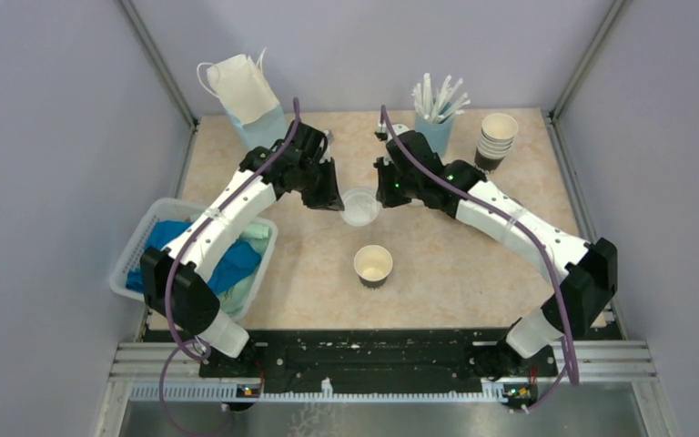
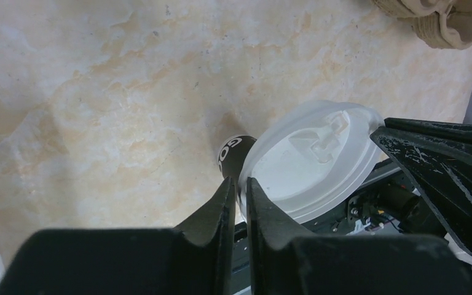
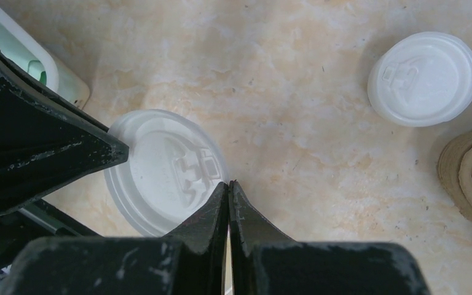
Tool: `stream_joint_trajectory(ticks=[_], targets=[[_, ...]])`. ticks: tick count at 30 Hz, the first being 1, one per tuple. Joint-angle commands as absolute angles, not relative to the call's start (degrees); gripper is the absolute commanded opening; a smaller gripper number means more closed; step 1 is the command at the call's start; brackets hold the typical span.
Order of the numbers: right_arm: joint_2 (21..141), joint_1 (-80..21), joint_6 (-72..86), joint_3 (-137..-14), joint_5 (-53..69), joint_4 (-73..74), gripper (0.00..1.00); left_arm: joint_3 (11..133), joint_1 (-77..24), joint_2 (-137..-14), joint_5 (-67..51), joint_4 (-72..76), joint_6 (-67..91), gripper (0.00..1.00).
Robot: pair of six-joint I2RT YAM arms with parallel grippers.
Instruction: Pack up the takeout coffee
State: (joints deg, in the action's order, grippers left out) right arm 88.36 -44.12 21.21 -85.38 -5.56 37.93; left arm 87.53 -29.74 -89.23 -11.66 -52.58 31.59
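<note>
A loose white lid is held in the air between both arms. It shows right of centre in the left wrist view, and a strip of a dark cup (image 2: pixel 232 155) with white lettering shows under the lid's left edge. My left gripper (image 2: pixel 238 180) is shut on the lid's near rim, one finger outside it and one over the top. In the top view it (image 1: pixel 335 202) comes in from the left. My right gripper (image 3: pixel 228 182) is shut, tips against the opposite edge of the lid (image 3: pixel 160 166), with nothing visible between them. It (image 1: pixel 384 198) reaches in from the right.
A lidless dark cup (image 1: pixel 373 266) stands just in front of the held lid. At the back right are stacked cups (image 1: pixel 497 138) and a blue straw holder (image 1: pixel 437 114). A white basket (image 1: pixel 146 238) of cloths sits left. A loose lid (image 3: pixel 424 78) lies beside a cardboard carrier (image 3: pixel 470 166).
</note>
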Motion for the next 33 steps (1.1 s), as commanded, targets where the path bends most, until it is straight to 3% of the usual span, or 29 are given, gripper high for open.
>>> stream_joint_trajectory(ticks=[1,5,8,13,16,18,21,26,30,33], targets=[[86.4,-45.2,21.6,-86.6,-6.6,38.3,0.0,88.1,-30.0,-88.2,-12.4,-50.9,31.5,0.12],[86.3,-45.2,22.0,-88.6,-4.9,41.1,0.01,88.5,-29.9,-87.1,-13.0,-50.2,31.3,0.0],[84.6,-45.1,21.2,-90.5,-3.7,44.1,0.33,89.4,-29.8,-86.4,-15.3,-49.6,30.8,0.0],[78.1,-38.3,20.1,-95.3,4.9,51.5,0.57,89.2,-27.4,-83.0,-29.1,-43.9,31.3,0.0],[72.7,-29.7,20.9,-95.0,19.3,51.5,0.68,82.4,-23.5,-78.7,-46.2,-28.6,38.5,0.0],[68.9,-24.1,23.5,-93.8,32.2,48.6,0.74,75.0,-22.4,-74.9,-55.5,-5.2,49.5,0.0],[64.7,-21.9,33.4,-90.4,42.1,38.7,0.82,67.9,-22.1,-72.5,-60.0,22.6,68.8,0.0],[61.3,-21.9,58.6,-78.7,51.8,3.7,0.85,65.8,-22.1,-75.3,-59.0,51.0,89.1,0.0],[62.5,-22.2,73.6,-73.9,52.4,-17.9,0.88,67.0,-22.1,-78.1,-56.6,64.7,99.4,0.0],[65.2,-23.9,78.6,-74.0,51.1,-24.8,0.9,67.9,-22.2,-78.9,-56.1,65.3,101.1,0.0]])
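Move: The lid is still in the right hand's closed fingers, its middle about 4 cm to that hand's left and level with it. From the left hand, closing around the opposite rim, the lid's middle lies some 5 cm to the right. The cup stands about 12 cm back from the right hand, 2 cm to its left and 9 cm lower; the lid stack is roughly 9 cm ahead, 8 cm right and 12 cm lower. Left fingers pinch the lid, right fingers let go, then both hands rise about 25 cm, fingertips swinging up. ##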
